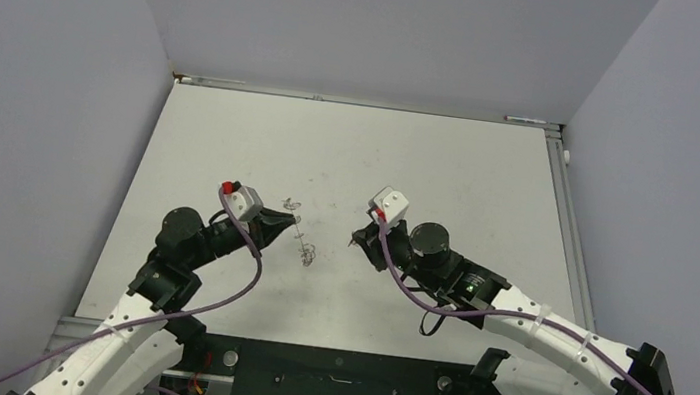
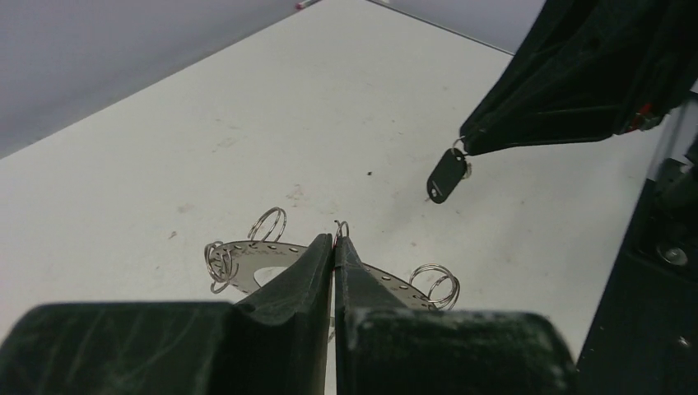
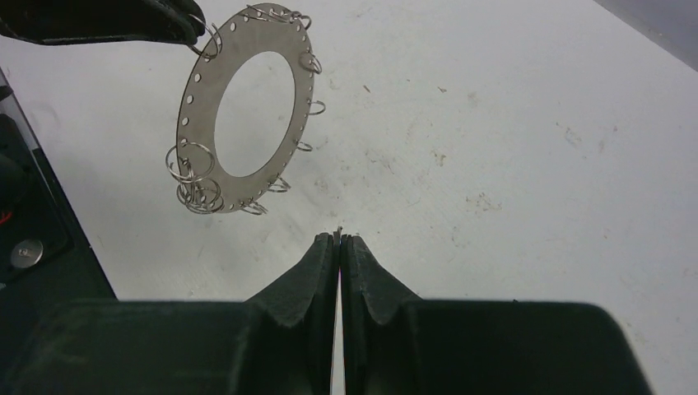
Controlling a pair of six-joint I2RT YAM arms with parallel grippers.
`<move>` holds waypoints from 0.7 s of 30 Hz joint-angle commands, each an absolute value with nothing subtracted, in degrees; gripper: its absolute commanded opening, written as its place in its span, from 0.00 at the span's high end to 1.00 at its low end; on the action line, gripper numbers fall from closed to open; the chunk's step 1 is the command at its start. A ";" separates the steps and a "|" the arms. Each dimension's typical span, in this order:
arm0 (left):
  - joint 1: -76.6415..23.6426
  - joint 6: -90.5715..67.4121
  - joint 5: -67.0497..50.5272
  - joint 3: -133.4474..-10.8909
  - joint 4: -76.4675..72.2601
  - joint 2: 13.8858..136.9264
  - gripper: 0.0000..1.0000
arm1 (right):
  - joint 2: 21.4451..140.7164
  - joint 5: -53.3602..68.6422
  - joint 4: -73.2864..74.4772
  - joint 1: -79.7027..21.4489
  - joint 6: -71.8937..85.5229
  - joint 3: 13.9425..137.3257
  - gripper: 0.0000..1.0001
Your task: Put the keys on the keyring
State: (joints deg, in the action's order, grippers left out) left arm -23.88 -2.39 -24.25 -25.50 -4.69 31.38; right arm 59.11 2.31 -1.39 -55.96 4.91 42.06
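My left gripper (image 1: 291, 219) (image 2: 333, 240) is shut on a wire loop at the rim of the keyring (image 2: 247, 251), a flat grey ring with several wire loops, and holds it above the table. The keyring (image 3: 197, 107) hangs face-on at the upper left of the right wrist view and shows edge-on from the top (image 1: 302, 239). My right gripper (image 1: 357, 237) (image 3: 339, 239) is shut on the key, to the right of the keyring and apart from it. The key's black head (image 2: 447, 174) dangles below the right fingertips (image 2: 477, 140). In the right wrist view only a metal sliver shows between them.
The white table (image 1: 410, 165) is walled by grey panels at the left, back and right. A black mounting rail (image 1: 335, 367) runs along the near edge. The left arm's black base (image 3: 33, 247) stands at the left of the right wrist view.
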 commanded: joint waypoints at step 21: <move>-32.30 14.49 -51.30 -31.28 -0.88 26.67 1.00 | 56.48 25.37 4.19 -57.27 -5.46 50.01 0.95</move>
State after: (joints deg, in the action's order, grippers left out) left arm -30.04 2.98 -49.63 -26.63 -10.68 26.68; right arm 56.62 17.82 6.81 -56.45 -1.65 47.03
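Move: The keyring, hanging from the left fingertips, has its middle about 11 cm to the left of the right hand, a centimetre ahead and some 4 cm lower. The keys hang about 2 cm under the right fingertips. From the left hand the keys are roughly 12 cm to the right, 2 cm back and 4 cm lower, while the keyring's middle is some 6 cm below, a centimetre back and a centimetre right. The keyring, still pinched at its rim, is carried by the left hand first to the right, then mostly back about 10 cm while rising 5 cm, its wrist turning clockwise some 30 degrees and tipping up. The keys stay gripped as the right hand draws back 5 cm and rises slightly, turning a little counter-clockwise, so the two hands close in. ##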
